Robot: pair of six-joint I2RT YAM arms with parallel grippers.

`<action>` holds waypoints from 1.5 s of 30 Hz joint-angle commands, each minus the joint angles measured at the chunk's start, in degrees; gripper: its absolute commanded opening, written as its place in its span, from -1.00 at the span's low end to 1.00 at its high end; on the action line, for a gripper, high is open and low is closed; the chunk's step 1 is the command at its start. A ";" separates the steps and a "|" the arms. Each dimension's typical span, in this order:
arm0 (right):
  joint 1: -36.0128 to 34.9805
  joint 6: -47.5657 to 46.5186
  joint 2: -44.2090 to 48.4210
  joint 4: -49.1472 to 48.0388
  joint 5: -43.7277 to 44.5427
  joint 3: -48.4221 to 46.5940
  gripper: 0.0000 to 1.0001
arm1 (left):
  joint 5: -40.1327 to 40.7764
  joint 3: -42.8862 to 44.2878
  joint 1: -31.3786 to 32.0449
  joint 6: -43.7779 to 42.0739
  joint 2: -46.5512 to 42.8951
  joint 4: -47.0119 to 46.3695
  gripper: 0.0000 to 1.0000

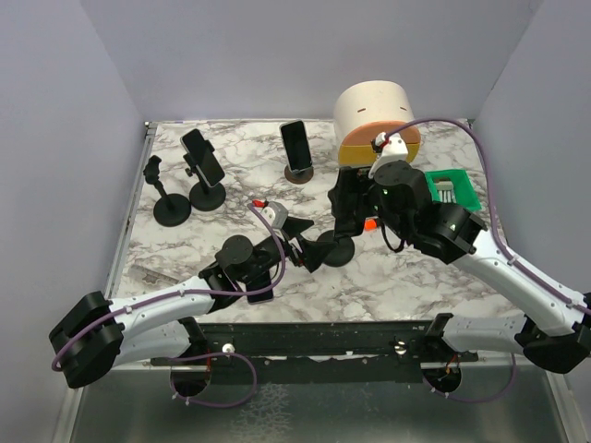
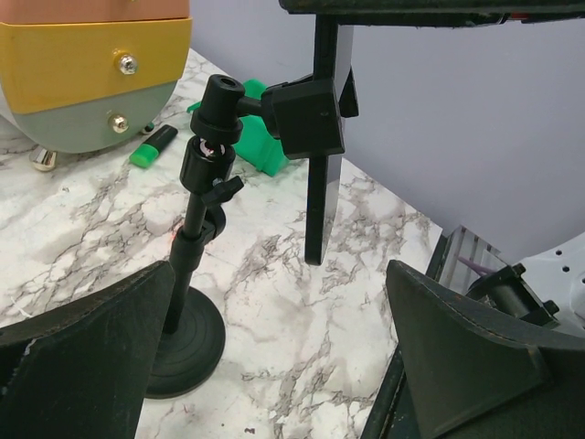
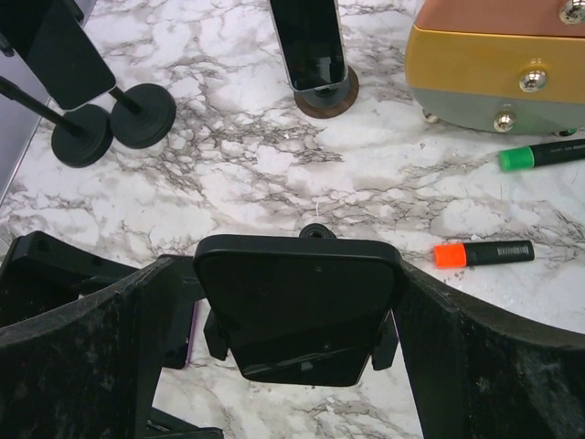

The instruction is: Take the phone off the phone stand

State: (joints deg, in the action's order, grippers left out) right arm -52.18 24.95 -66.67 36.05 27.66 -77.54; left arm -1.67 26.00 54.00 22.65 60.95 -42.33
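A black phone (image 3: 297,311) sits in the clamp of a black phone stand (image 2: 187,247) near the middle of the marble table. My right gripper (image 3: 292,265) is open, with one finger close against each long edge of the phone; I cannot tell whether they touch it. The top view hides the phone under my right gripper (image 1: 355,208). My left gripper (image 2: 279,270) is open and empty. It sits well above the level of the stand's round base (image 2: 187,343), with the phone (image 2: 324,183) seen edge-on ahead. In the top view my left gripper (image 1: 305,242) is just left of the base (image 1: 337,251).
Two more black stands (image 1: 207,196) stand at the back left, one holding a phone (image 1: 203,157). Another phone (image 1: 296,148) leans in a round wooden holder. A drawer unit (image 1: 374,115) and a green tray (image 1: 451,189) are at the back right. Green (image 3: 544,155) and orange (image 3: 484,253) markers lie nearby.
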 commanded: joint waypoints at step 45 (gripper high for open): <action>-0.58 -1.75 -3.75 6.01 3.99 -4.31 0.29 | 2.46 3.17 -0.21 0.15 -1.10 2.06 0.98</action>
State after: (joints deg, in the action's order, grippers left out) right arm -52.45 23.92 -70.41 41.25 30.63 -80.97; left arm 0.49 26.44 54.00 22.65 60.16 -40.51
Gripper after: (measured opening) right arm 0.769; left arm 0.987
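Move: Between the right hand's open fingers stands the upper part of the phone, its middle about 5 cm below that hand and 1 cm back, level sideways. The stand's base is some 4 cm ahead, 3 cm left and 27 cm below the right hand; the orange marker lies about 13 cm ahead and 10 cm right, also on the table. From the left hand, the phone is roughly 5 cm ahead, 9 cm right and 7 cm higher. Sinking about 1 cm around the phone's upper part, the right hand edges forward slightly, drifts back right, and rolls some 5 degrees so its left side drops. Its fingers narrow by about a quarter of their opening, coming up against the phone's two long side edges. ##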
